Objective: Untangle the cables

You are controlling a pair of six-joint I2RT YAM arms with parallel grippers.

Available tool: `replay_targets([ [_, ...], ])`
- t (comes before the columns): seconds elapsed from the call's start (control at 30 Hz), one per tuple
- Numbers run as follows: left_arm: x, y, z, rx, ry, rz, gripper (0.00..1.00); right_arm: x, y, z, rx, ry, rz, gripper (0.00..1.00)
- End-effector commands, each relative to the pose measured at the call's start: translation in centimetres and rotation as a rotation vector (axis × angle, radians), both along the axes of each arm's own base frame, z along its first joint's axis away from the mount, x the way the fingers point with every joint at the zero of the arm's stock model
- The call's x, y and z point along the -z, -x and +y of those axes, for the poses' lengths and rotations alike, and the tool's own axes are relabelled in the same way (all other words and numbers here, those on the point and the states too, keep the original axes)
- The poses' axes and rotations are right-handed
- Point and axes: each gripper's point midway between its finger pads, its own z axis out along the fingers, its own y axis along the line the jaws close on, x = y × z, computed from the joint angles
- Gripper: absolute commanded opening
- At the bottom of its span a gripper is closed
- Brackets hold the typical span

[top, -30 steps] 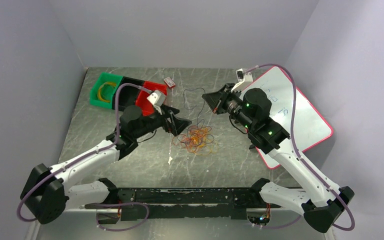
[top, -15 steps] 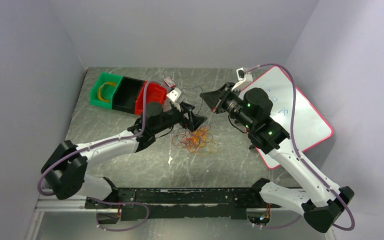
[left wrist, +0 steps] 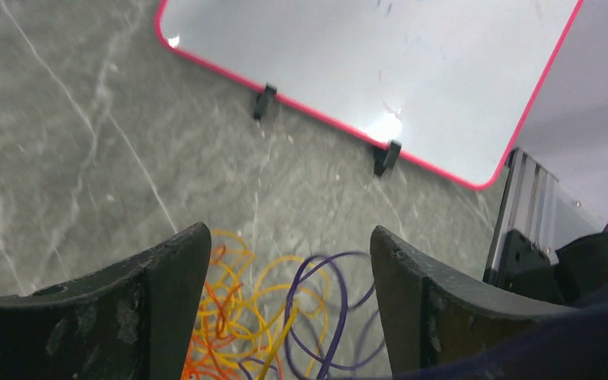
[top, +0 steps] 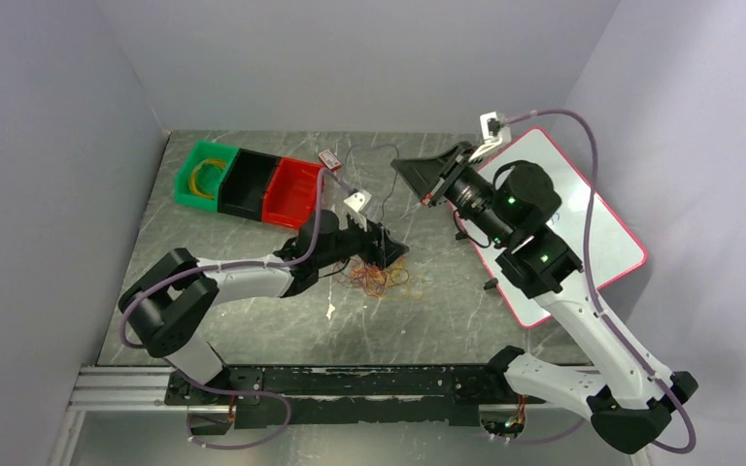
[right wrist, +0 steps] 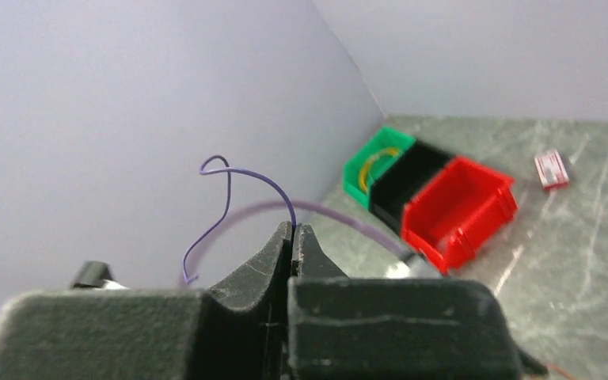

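The cables (top: 381, 280) lie as a tangle of yellow, orange and red loops on the grey table. My left gripper (top: 395, 254) is low over its far edge. In the left wrist view this gripper (left wrist: 289, 237) is open, with yellow, orange and purple loops (left wrist: 317, 309) lying loose between its fingers (left wrist: 166, 301). My right gripper (top: 410, 173) is raised behind the tangle. In the right wrist view it (right wrist: 293, 229) is shut on a thin purple cable (right wrist: 245, 174) that curls up out of the fingertips.
A green bin (top: 199, 175) holding a yellow loop, a black bin (top: 243, 184) and a red bin (top: 291, 194) stand in a row at the back left. A small red-and-white tag (top: 329, 159) lies beside them. A pink-edged whiteboard (top: 583, 223) lies on the right.
My left arm has reached forward and right until its gripper is down over the tangle, jaws somewhat narrower. My right gripper has risen and drawn back with the purple cable.
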Motion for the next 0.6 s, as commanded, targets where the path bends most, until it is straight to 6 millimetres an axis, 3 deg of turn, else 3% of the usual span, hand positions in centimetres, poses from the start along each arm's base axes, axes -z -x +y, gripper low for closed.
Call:
replay_targets([
  [0.0, 1.5, 1.5, -0.8, 0.048, 0.024, 0.029, 0.78, -5.8, 1.4, -0.6, -0.018, -0.088, -0.134, 0.0],
  [0.57, 7.0, 3.8, -0.3, 0.048, -0.04, 0.129, 0.73, -13.8, 1.9, -4.6, 0.151, -0.077, -0.341, 0.0],
])
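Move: The cable pile lies about 3 cm ahead and 3 cm left of the open left hand, some 16 cm below. Around it on the table, from that hand, the red bin is about 23 cm ahead and 22 cm left, the small red-white box 30 cm ahead and 14 cm left. From the right hand, already shut on a blue strand, the pile lies roughly 42 cm below, 5 cm ahead and 3 cm left. Still pinching the blue strand, the right hand hauls it up some 12 cm away from the pile, easing a little to the right as its fingers tip upward about 15 degrees. Meanwhile the wide-open left hand sinks about 7 cm towards the pile, fast at first and then slower, drawing back 3 cm and tipping its fingers slightly down. ##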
